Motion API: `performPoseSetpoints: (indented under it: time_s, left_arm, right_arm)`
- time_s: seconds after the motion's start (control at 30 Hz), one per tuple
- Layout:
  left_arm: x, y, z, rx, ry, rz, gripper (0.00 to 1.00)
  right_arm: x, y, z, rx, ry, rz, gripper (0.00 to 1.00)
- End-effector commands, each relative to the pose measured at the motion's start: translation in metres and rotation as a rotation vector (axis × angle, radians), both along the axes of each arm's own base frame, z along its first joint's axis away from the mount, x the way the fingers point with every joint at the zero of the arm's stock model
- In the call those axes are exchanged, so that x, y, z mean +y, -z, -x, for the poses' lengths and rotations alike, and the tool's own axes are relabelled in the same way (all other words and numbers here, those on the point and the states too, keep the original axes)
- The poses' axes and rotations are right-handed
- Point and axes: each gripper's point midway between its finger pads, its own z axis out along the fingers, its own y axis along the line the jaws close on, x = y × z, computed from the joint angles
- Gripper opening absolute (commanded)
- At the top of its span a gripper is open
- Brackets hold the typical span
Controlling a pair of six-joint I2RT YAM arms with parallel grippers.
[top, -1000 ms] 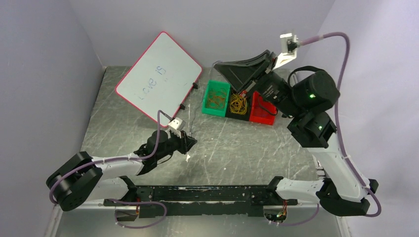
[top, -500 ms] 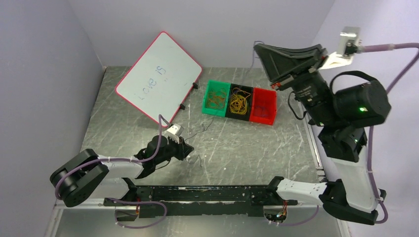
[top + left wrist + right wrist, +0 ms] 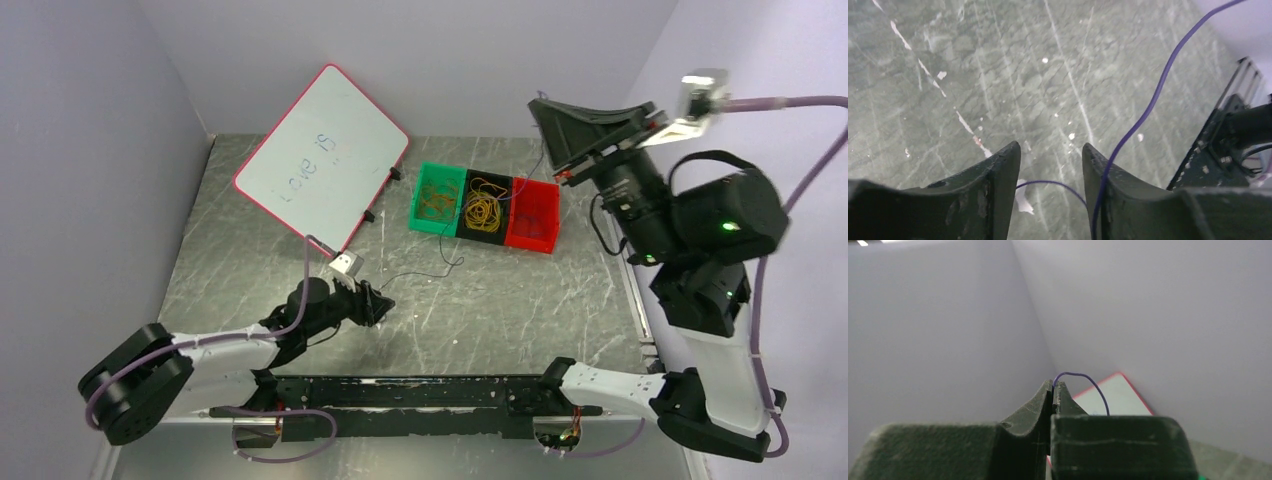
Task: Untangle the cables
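One thin purple cable (image 3: pixel 425 272) lies slack on the table between the bins and my left gripper (image 3: pixel 385 305). In the left wrist view that gripper (image 3: pixel 1051 146) is open; the purple cable (image 3: pixel 1158 90) drapes over its right finger (image 3: pixel 1108 190) and curves loosely across the gap. My right gripper (image 3: pixel 537 103) is raised high at the back right. In the right wrist view it (image 3: pixel 1054 385) is shut on the end of the same purple cable (image 3: pixel 1088 377). Orange cables (image 3: pixel 437 200) and yellow cables (image 3: pixel 482 210) lie coiled in bins.
Three joined bins stand at the back centre: green (image 3: pixel 420 190), black (image 3: pixel 468 232) and red (image 3: pixel 535 205). A pink-edged whiteboard (image 3: pixel 320 160) leans at the back left. Walls close in both sides. A black rail (image 3: pixel 400 395) runs along the near edge.
My left gripper has opened and let go of the purple cable, and its arm has drawn back toward the near edge. My right arm has lifted up and right from the bins, holding the cable.
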Motion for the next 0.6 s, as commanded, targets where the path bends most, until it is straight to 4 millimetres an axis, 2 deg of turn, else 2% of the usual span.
performPoseSetpoints:
  time_s: [0.0,0.1,0.17,0.3,0.4,0.5,0.57]
  left_arm:
    - [-0.001,-0.027,-0.002,-0.047,0.005,0.034,0.59]
    - [-0.003,-0.044,0.004,-0.074,0.046,0.053,0.73]
    - [-0.005,-0.056,0.009,-0.094,0.08,0.072,0.77]
    - [-0.008,-0.076,0.016,-0.127,0.129,0.094,0.78]
    - [-0.006,-0.085,0.015,-0.135,0.116,0.092,0.78]
    - [0.005,-0.093,0.004,-0.129,0.016,0.092,0.76]
    - [0.02,-0.096,-0.007,-0.113,-0.099,0.08,0.75]
  right_arm:
    - [0.019,0.071,-0.036,0.182,0.081,0.161,0.0]
    - [0.027,0.104,-0.043,0.245,0.085,0.197,0.0]
    - [0.033,0.122,-0.048,0.28,0.078,0.214,0.0]
    - [0.051,0.153,-0.053,0.333,0.037,0.24,0.0]
    - [0.063,0.17,-0.056,0.362,0.01,0.262,0.0]
    - [0.07,0.187,-0.059,0.396,-0.006,0.285,0.0]
    - [0.077,0.201,-0.058,0.423,-0.033,0.293,0.0]
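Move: My right hand, high up with the cable pinched, has the red bin about 26 cm ahead, 16 cm to its right and some 60 cm below; the black bin is 27 cm ahead and 4 cm right, the green one 28 cm ahead and 8 cm left, both as far down. From my left hand, the cable's slack loop on the table lies roughly 12 cm ahead, 14 cm right and 7 cm lower, and the white scrap sits almost straight beneath. I bring my right hand down about 19 cm towards the bins, also some 6 cm forward and 6 cm left, tipping its raised fingers down by nearly 30 degrees and keeping the purple cable pinched. Meanwhile my left fingers, already opening, spread wide to free their end of the cable, and that hand lifts about 8 cm clear of the table. ##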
